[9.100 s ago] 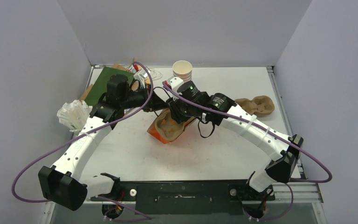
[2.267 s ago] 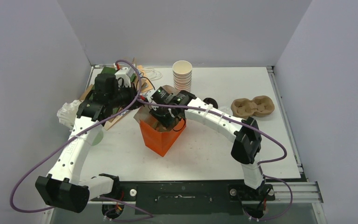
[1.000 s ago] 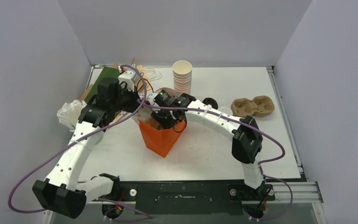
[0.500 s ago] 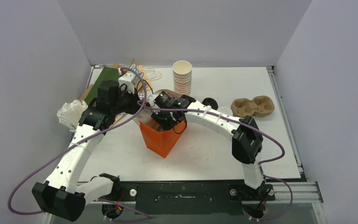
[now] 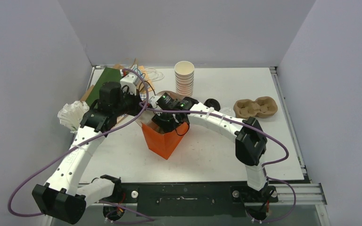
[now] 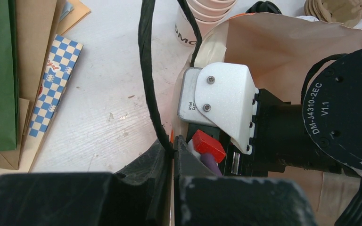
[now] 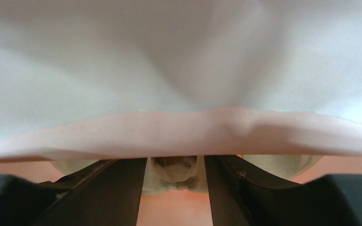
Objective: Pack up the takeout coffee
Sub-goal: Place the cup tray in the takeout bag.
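Observation:
An orange paper bag (image 5: 162,139) stands upright mid-table. My left gripper (image 5: 143,105) is shut on its rim; in the left wrist view the fingers (image 6: 173,141) pinch the paper edge of the bag (image 6: 273,42). My right gripper (image 5: 163,123) reaches down inside the bag. Its fingers (image 7: 175,164) stand apart, with the ridge of a pulp cup carrier (image 7: 174,178) between them. A fold of the bag (image 7: 179,132) hides the fingertips. No takeout coffee is in view.
A stack of lidless white cups (image 5: 184,75) stands at the back. A second pulp carrier (image 5: 256,107) lies at the right and a black lid (image 5: 211,103) behind the bag. Green and brown paper bags (image 5: 104,79), checkered paper (image 6: 56,75) and crumpled napkins (image 5: 70,114) lie at the left.
The bag, lying on its side at first, now stands upright. Over the last second both arms have barely shifted and the left gripper has kept its hold on the rim.

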Tool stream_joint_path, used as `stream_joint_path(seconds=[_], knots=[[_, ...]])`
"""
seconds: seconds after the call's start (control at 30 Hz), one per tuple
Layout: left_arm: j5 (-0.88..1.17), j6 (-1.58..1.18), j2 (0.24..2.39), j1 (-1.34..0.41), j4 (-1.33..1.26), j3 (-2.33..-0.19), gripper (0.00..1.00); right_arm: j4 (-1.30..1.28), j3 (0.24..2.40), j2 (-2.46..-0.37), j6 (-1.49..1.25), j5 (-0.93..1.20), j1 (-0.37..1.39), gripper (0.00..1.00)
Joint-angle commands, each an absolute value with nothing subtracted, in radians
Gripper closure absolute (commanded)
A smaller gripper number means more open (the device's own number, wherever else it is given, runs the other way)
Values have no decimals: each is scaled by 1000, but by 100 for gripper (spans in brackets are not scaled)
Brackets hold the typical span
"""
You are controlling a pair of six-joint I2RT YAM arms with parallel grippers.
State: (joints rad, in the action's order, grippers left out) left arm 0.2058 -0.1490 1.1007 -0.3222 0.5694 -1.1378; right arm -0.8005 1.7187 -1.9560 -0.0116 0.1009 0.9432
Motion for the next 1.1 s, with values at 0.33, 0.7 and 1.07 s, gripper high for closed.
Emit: stream_joint_path(seconds=[0.33, 0.7, 1.07], knots=[[340, -178, 1053, -344, 467, -1157, 100, -808, 1782, -1876, -31, 72, 940, 0], [382, -194, 1049, -352, 459, -1145, 100, -792, 1846, -1802, -44, 25, 948, 0], [387, -224, 1052, -371, 465, -1147, 100, -668, 1838, -1696, -44, -49, 948, 0]])
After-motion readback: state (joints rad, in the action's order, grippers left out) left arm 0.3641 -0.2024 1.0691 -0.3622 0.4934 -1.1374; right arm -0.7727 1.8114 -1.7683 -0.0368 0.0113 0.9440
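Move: Down inside the orange takeout bag, the right hand still has the cup tray between its half-open fingers, the tray's middle some 2 cm straight below. From that hand the paper cup stack stands about 13 cm ahead, 7 cm right and 3 cm up; the black lids are roughly 9 cm ahead, 17 cm right and 2 cm down. The tray lies about 5 cm back, 7 cm right and 15 cm below the left hand, whose pads grip the bag's rim. The right fingers spread from half to fully open, letting go of the cup tray, and the hand climbs, slowly at first, then fast, about 12 cm out of the bag's depth towards its mouth, tipping the fingers more forward by nearly 20 degrees. The left hand keeps its pinch on the rim beside the handle, lifting it some 3 cm, then drawing it about 4 cm to the right and a little back. ##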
